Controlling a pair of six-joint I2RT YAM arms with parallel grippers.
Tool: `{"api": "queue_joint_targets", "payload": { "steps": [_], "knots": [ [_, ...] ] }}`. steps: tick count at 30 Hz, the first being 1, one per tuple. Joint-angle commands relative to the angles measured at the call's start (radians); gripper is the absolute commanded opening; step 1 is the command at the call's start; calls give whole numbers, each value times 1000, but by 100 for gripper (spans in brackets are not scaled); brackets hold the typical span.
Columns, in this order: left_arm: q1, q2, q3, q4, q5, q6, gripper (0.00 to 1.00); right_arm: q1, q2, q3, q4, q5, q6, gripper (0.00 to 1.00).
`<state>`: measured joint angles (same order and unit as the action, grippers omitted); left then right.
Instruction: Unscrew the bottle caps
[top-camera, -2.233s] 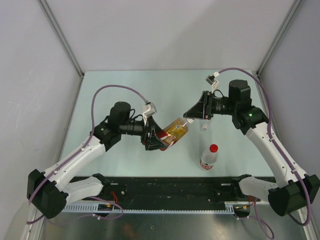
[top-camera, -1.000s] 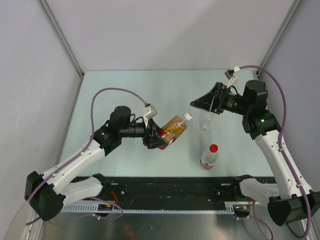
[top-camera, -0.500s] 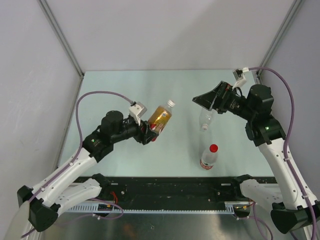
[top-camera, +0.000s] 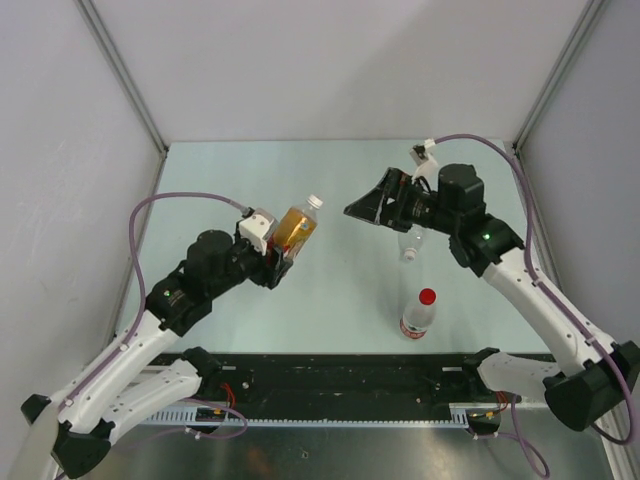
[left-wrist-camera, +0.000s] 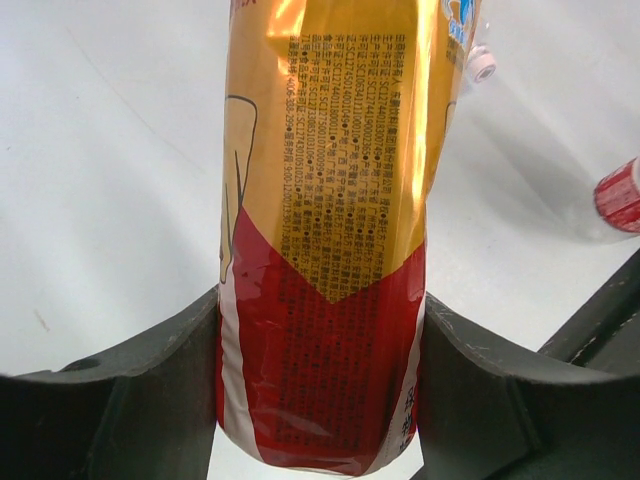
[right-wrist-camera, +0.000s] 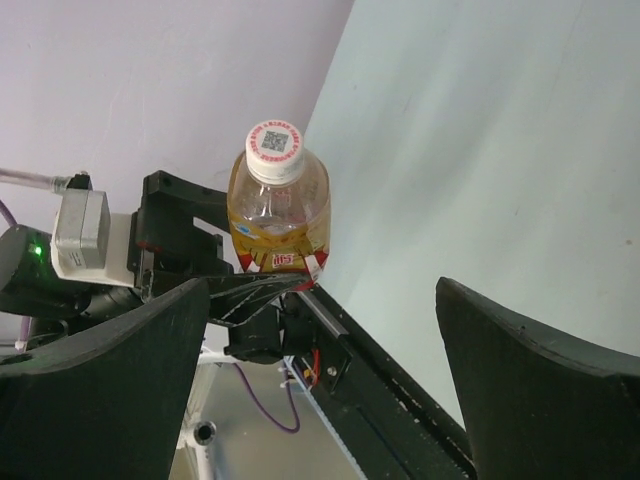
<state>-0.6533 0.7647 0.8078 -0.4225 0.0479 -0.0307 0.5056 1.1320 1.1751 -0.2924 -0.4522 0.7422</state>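
Observation:
My left gripper (top-camera: 279, 258) is shut on the red base of the amber bottle (top-camera: 294, 230) and holds it off the table, its white cap (top-camera: 314, 201) pointing up and right. In the left wrist view both fingers (left-wrist-camera: 470, 390) press the sides of that bottle (left-wrist-camera: 330, 200). My right gripper (top-camera: 353, 210) stands open just right of the cap, apart from it. The right wrist view looks along that bottle (right-wrist-camera: 280, 215) at its cap (right-wrist-camera: 275, 141), beyond the wide jaws, nothing between them.
A plain clear bottle (top-camera: 412, 240) with a white cap (top-camera: 408, 256) lies on the table under my right arm. Nearer the front, a red-and-white labelled bottle (top-camera: 416, 318) has a red cap (top-camera: 427, 296). The black base rail (top-camera: 350, 375) runs along the near edge.
My left arm has carried the amber bottle left and tilted it more upright. My right gripper has opened wider and swung left, now facing the bottle's cap.

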Motion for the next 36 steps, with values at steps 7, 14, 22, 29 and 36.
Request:
{"api": "queue_joint_targets", "payload": {
  "steps": [7,14,22,29,36],
  "knots": [
    [-20,-30,-5,-63,-19,138,26,62,169,103,27,-36,53,99],
    [-93,26,-14,-56,5,154,25,46,253,157,-56,-103,32,91],
    [-140,85,-10,-56,-14,159,24,-79,233,158,-185,-227,-42,83],
    [-170,109,-10,-57,-15,165,24,-93,277,158,-233,-364,-82,77],
    [-194,120,-11,-57,-27,168,24,-95,313,158,-275,-405,-117,69]
  ]
}}
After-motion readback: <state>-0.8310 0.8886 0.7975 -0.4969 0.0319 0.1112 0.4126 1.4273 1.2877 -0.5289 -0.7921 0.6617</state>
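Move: The white cap of the tea bottle, still held by its red base in the left fingers, lies about 10 cm left, 3 cm ahead and 3 cm below the right hand; from the left hand it is some 9 cm ahead, 8 cm right and 8 cm up. The left hand's goal, the right gripper, lies some 18 cm right, 6 cm ahead and 11 cm above it. From the right hand, the red-capped bottle stands about 14 cm back, 10 cm right and 24 cm down; the clear bottle lies 11 cm ahead, 9 cm right and 30 cm down. Sinking about 7.5 cm, the right hand first reaches left, then swings back and ends nearly over its start, fingers tipping farther down, turning counter-clockwise and partly closing from wide open. The left hand keeps its grip and, after a slight shift left, brings the cap towards them: 5 cm down, some 3 cm right and back, wrist turning clockwise as its right side dips. ##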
